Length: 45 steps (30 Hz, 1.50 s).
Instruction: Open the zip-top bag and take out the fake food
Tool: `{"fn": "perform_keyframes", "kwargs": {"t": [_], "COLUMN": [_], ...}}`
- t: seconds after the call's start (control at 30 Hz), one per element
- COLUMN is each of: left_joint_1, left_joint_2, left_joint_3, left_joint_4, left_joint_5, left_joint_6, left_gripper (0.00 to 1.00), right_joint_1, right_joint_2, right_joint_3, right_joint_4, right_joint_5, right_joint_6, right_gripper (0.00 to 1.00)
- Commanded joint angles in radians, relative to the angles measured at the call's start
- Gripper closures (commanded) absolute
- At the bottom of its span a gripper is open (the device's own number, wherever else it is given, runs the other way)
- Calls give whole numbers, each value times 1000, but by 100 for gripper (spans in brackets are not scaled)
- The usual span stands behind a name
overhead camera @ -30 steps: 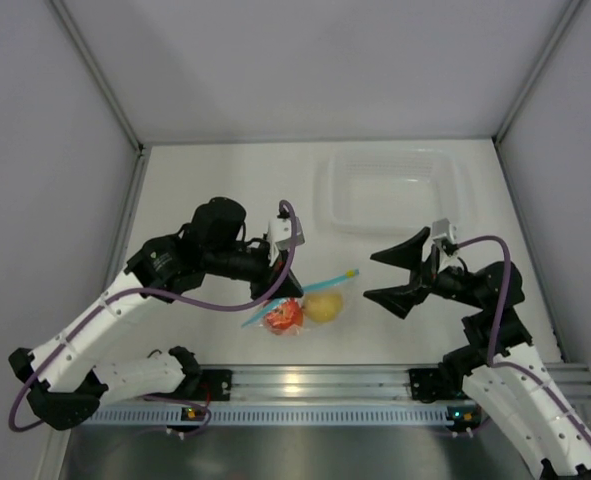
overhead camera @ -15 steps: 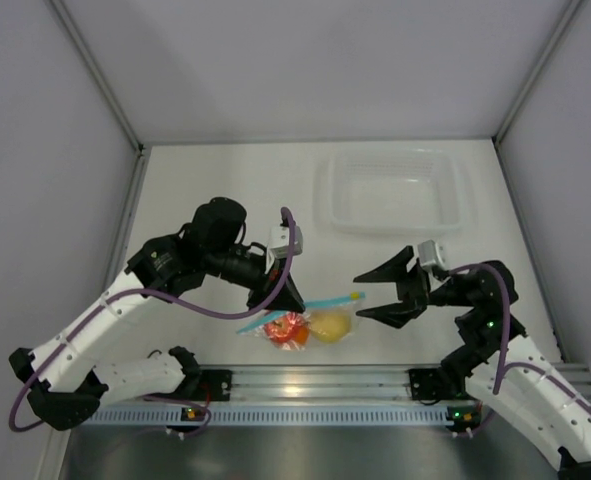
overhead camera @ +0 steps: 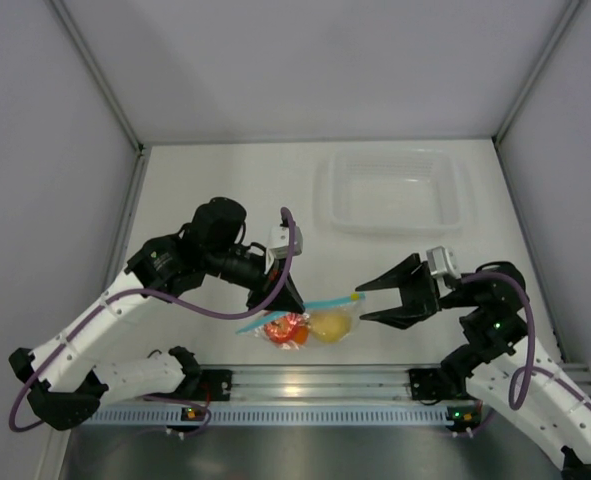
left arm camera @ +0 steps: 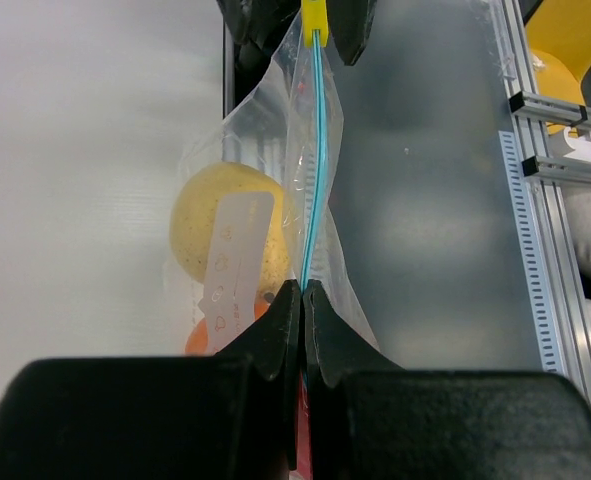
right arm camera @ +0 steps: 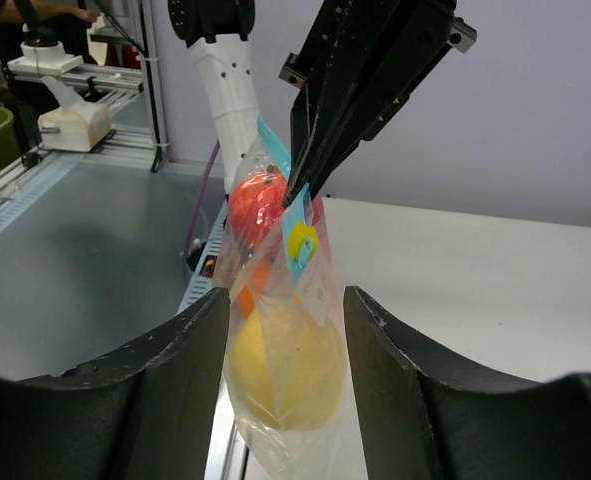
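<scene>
The zip-top bag (overhead camera: 310,322) hangs clear of the table, its blue zip strip (left arm camera: 315,150) stretched taut. My left gripper (overhead camera: 291,300) is shut on that strip (left arm camera: 303,292). The fake food is inside: a yellow fruit (right arm camera: 285,365), a red one (right arm camera: 258,200) and a sliver of orange (right arm camera: 248,285). My right gripper (right arm camera: 285,295) is open, its fingers (right arm camera: 190,345) on either side of the bag's end below the yellow slider (right arm camera: 301,243). From above, the right gripper (overhead camera: 363,304) brackets the strip's right tip.
A clear rigid tray (overhead camera: 456,196) sits at the back right of the white table. An aluminium rail (overhead camera: 315,382) runs along the near edge, just below the hanging bag. Grey walls close in the sides and back.
My right gripper has moved toward the near edge to the bag's slider end and narrowed its jaws around it. The left gripper shifted slightly toward the near edge with the bag.
</scene>
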Motion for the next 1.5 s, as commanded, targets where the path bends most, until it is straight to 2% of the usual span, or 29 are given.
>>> {"fn": "perform_keyframes", "kwargs": {"t": [0.0, 0.17, 0.43, 0.73, 0.97, 1.13, 1.47], "left_joint_1": [2, 2, 2, 2, 2, 2, 2], "left_joint_2": [-1, 5, 8, 12, 8, 5, 2], "left_joint_3": [12, 17, 11, 19, 19, 22, 20], "left_joint_4": [22, 22, 22, 20, 22, 22, 22], "left_joint_5": [41, 47, 47, 42, 39, 39, 41], "left_joint_6": [22, 21, 22, 22, 21, 22, 24], "left_gripper": [100, 100, 100, 100, 100, 100, 100], "right_joint_1": [27, 39, 44, 45, 45, 45, 47], "right_joint_2": [-7, -10, 1, 0, 4, 7, 7], "right_joint_3": [57, 60, 75, 82, 72, 74, 66], "right_joint_4": [48, 45, 16, -27, -24, -33, -27], "right_joint_5": [-38, -31, 9, 17, 24, 21, 24], "right_joint_6": [-11, -11, -11, -40, -37, -45, -42], "right_gripper": [50, 57, 61, 73, 74, 80, 76]}}
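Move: The yellow slider at the zip's right end is almost within the right fingers' reach: roughly 2 cm left of that hand, 1 cm ahead and 2 cm above it. Inside the hanging bag, the yellow food is some 6 cm left, 4 cm back and 6 cm below the right hand; the red food is about 15 cm left, 4 cm back and 5 cm below. From the left hand, the slider lies about 11 cm right and 3 cm ahead, at much the same height. The zip's yellow slider is closed in on by the right fingers, pointing left, which narrow from about half open to a quarter as the hand rises about 1 cm to bring its tips nearer the slider's height. The hand eases back under 1 cm, then partly forward again; a pinch can't be made out. The left fingers stay shut on the zip strip, holding the bag up. ##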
